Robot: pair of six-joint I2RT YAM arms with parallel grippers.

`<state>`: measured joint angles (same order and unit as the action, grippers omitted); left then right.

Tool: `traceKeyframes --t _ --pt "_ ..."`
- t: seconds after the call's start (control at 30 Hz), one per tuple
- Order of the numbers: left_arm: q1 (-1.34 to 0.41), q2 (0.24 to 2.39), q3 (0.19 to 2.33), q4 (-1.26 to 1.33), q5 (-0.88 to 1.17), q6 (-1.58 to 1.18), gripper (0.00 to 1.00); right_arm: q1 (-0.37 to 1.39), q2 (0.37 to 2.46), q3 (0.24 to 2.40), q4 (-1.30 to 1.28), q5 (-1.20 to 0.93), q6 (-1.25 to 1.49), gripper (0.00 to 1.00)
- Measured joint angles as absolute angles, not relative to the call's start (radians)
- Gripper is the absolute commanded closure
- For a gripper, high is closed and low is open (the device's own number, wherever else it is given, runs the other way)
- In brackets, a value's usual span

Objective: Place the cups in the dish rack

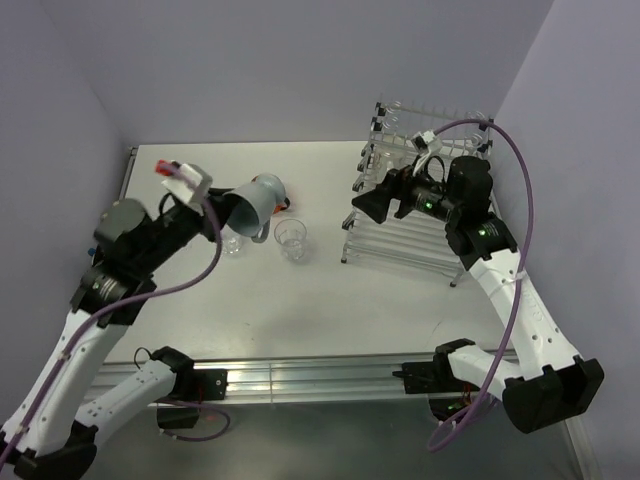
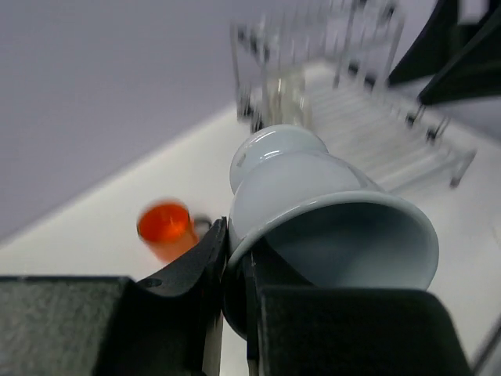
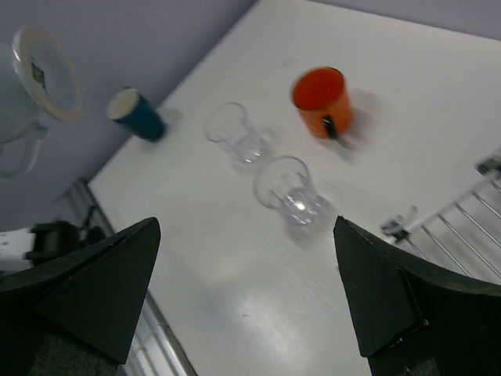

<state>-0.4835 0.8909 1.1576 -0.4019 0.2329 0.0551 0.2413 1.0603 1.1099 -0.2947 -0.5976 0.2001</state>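
Note:
My left gripper (image 1: 222,210) is shut on the rim of a pale white mug (image 1: 255,205), held tipped on its side above the table; the wrist view shows one finger inside the mug (image 2: 313,204) and one outside. An orange mug (image 3: 322,102) stands behind it. Two clear tumblers (image 3: 239,133) (image 3: 290,188) stand upright mid-table. A blue mug (image 3: 139,115) sits near the left wall. The dish rack (image 1: 430,215) is at the right. My right gripper (image 1: 365,205) hovers open at the rack's left edge with nothing between its fingers.
The purple walls close in the table at the back and both sides. A metal rail (image 1: 300,380) runs along the near edge between the arm bases. What looks like a clear glass (image 2: 286,94) stands at the rack's end.

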Motion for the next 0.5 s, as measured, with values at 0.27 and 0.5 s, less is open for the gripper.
traceKeyframes --t 0.27,0.5 --pt "-0.485 0.831 1.149 0.052 0.262 -0.048 1.0 0.255 1.097 1.065 0.226 -0.866 0.723 0.02" --pt "-0.484 0.865 1.135 0.23 0.292 -0.205 1.0 0.381 1.242 1.097 0.607 -0.942 1.052 0.03"
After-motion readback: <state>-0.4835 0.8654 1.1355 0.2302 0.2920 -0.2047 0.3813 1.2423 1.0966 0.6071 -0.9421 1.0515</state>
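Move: The left hand already holds the light-blue cup by its rim, high over the table; the open right gripper it goes to waits about 24 cm to its right, 4 cm farther out and roughly 4 cm lower. From the right hand the cup is some 20 cm left, 3 cm back and 4 cm up. Counted from the left hand, all some 33 cm below: the nearer glass 9 cm ahead and 5 cm right, the orange mug 21 cm straight ahead. Keeping its pinch on the rim of the light-blue cup, the left hand climbs about 15 cm almost straight up, fast at first and then easing, while its fingers tip upward and the wrist rolls so that its left side drops. The empty right hand comes in towards the cup from the right, rising some 11 cm as it travels 9 cm left and about 5 cm back, rolling its left side up and turning some 30 degrees counter-clockwise with the fingers kept wide open, still short of any touch. ##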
